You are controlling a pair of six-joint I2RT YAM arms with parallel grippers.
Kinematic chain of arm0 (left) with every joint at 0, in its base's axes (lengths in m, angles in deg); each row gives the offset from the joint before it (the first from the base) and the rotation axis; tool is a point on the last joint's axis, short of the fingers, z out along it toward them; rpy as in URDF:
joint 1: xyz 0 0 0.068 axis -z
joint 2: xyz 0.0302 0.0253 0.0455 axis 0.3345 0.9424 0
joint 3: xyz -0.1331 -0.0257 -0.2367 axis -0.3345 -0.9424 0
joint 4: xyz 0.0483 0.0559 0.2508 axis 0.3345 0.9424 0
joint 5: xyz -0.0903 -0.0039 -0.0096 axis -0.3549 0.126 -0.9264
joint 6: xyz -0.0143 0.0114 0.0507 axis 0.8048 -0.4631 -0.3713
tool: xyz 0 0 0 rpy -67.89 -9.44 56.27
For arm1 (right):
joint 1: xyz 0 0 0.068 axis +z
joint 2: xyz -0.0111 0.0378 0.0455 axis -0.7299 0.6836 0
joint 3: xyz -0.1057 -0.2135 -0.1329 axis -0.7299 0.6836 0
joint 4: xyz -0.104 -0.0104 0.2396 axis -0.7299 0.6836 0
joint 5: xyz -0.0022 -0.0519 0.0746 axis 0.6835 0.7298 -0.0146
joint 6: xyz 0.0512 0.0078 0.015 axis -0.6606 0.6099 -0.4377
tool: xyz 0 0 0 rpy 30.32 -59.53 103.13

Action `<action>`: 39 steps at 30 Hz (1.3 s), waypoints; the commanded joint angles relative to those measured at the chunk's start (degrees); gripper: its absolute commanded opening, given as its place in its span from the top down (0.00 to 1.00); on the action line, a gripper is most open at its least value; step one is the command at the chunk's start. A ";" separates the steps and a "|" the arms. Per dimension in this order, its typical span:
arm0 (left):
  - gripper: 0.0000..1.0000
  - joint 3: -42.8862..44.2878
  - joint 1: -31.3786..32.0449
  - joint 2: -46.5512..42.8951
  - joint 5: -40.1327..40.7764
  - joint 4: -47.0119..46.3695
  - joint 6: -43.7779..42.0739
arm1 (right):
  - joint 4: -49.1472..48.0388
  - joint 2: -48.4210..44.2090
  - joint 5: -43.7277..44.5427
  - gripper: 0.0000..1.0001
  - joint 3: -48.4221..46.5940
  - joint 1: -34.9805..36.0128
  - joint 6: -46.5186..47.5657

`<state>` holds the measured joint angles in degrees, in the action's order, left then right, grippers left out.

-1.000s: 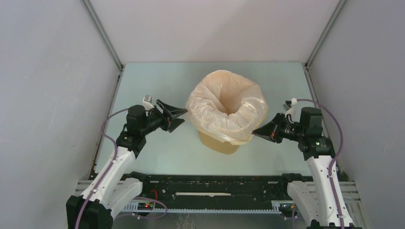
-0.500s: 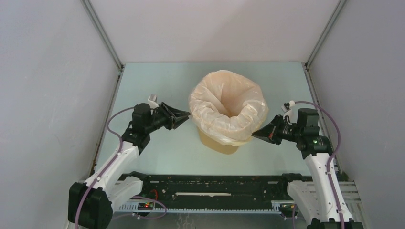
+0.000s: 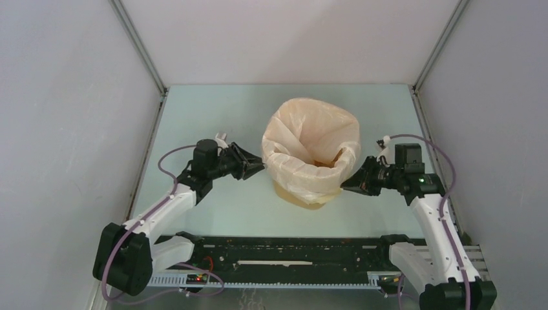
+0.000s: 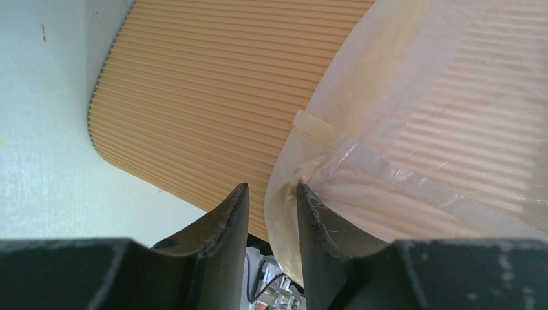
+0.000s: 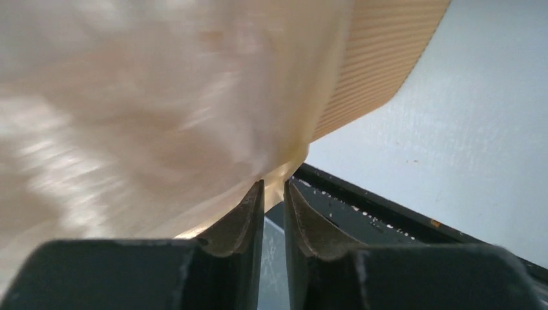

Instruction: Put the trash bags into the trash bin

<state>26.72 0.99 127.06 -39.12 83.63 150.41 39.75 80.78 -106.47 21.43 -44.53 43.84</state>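
The yellow-orange trash bin (image 3: 302, 197) stands mid-table. The translucent cream trash bag (image 3: 289, 163) lines it and is folded out over the rim, hanging down the sides. My left gripper (image 3: 260, 166) is at the bin's left side. In the left wrist view (image 4: 272, 187) its jaws stand a little apart, with the bag's hem (image 4: 439, 129) between them against the right finger, beside the ribbed bin wall (image 4: 194, 97). My right gripper (image 3: 346, 187) is at the bin's lower right. In the right wrist view (image 5: 274, 182) it is nearly closed on the bag's lower edge (image 5: 161, 97); the bin wall (image 5: 381, 58) shows behind.
The pale green table (image 3: 213, 116) is enclosed by grey walls on the left, back and right. A black rail (image 3: 291, 248) runs along the near edge between the arm bases. Metal frame posts stand at the back corners.
Both grippers have moved in and down against the bin. The left jaws have narrowed around the bag's hem. The bag's puffed rim has been drawn down tighter over the bin.
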 commanded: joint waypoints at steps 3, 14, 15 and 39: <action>0.59 3.54 -1.61 -3.39 0.47 7.15 -6.62 | 14.51 -3.94 8.89 0.70 -11.38 -3.38 10.09; 0.25 10.23 -2.01 -3.76 -2.12 16.85 -15.90 | 8.47 4.48 10.07 0.51 -20.93 -4.37 9.16; 0.21 10.80 -1.99 -3.45 -1.99 17.00 -16.46 | 7.19 5.63 9.55 0.51 -20.91 -4.37 8.66; 0.15 16.41 4.98 3.64 2.03 21.37 -22.21 | 11.20 6.20 25.39 0.38 -22.44 -0.50 11.27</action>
<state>39.47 5.17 133.79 -36.98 101.18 132.92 45.54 91.62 -84.20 8.73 -42.08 52.59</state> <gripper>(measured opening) 0.834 0.562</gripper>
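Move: The bag lining the trash bin hangs over its rim. Its left side is about 2 cm to the right of my left hand, level with it; the bin's middle lies some 12 cm to the right, 3 cm ahead and 3 cm lower. From my right hand, the bag's right side is about 5 cm ahead and 1 cm to the right; its near corner sits 1 cm to the left, and the bin's middle roughly 7 cm ahead, 10 cm left and 3 cm lower. My right hand leaves the bag's near corner, opening as it rises about 6 cm and swings right, then forward beside the bag's right side, down some 9 cm, and finally out to the right and slightly up, fingers tipped about 20 degrees further down. My left hand eases off left and up, opening wide, then comes back right and down, one finger against the bag's left side. ##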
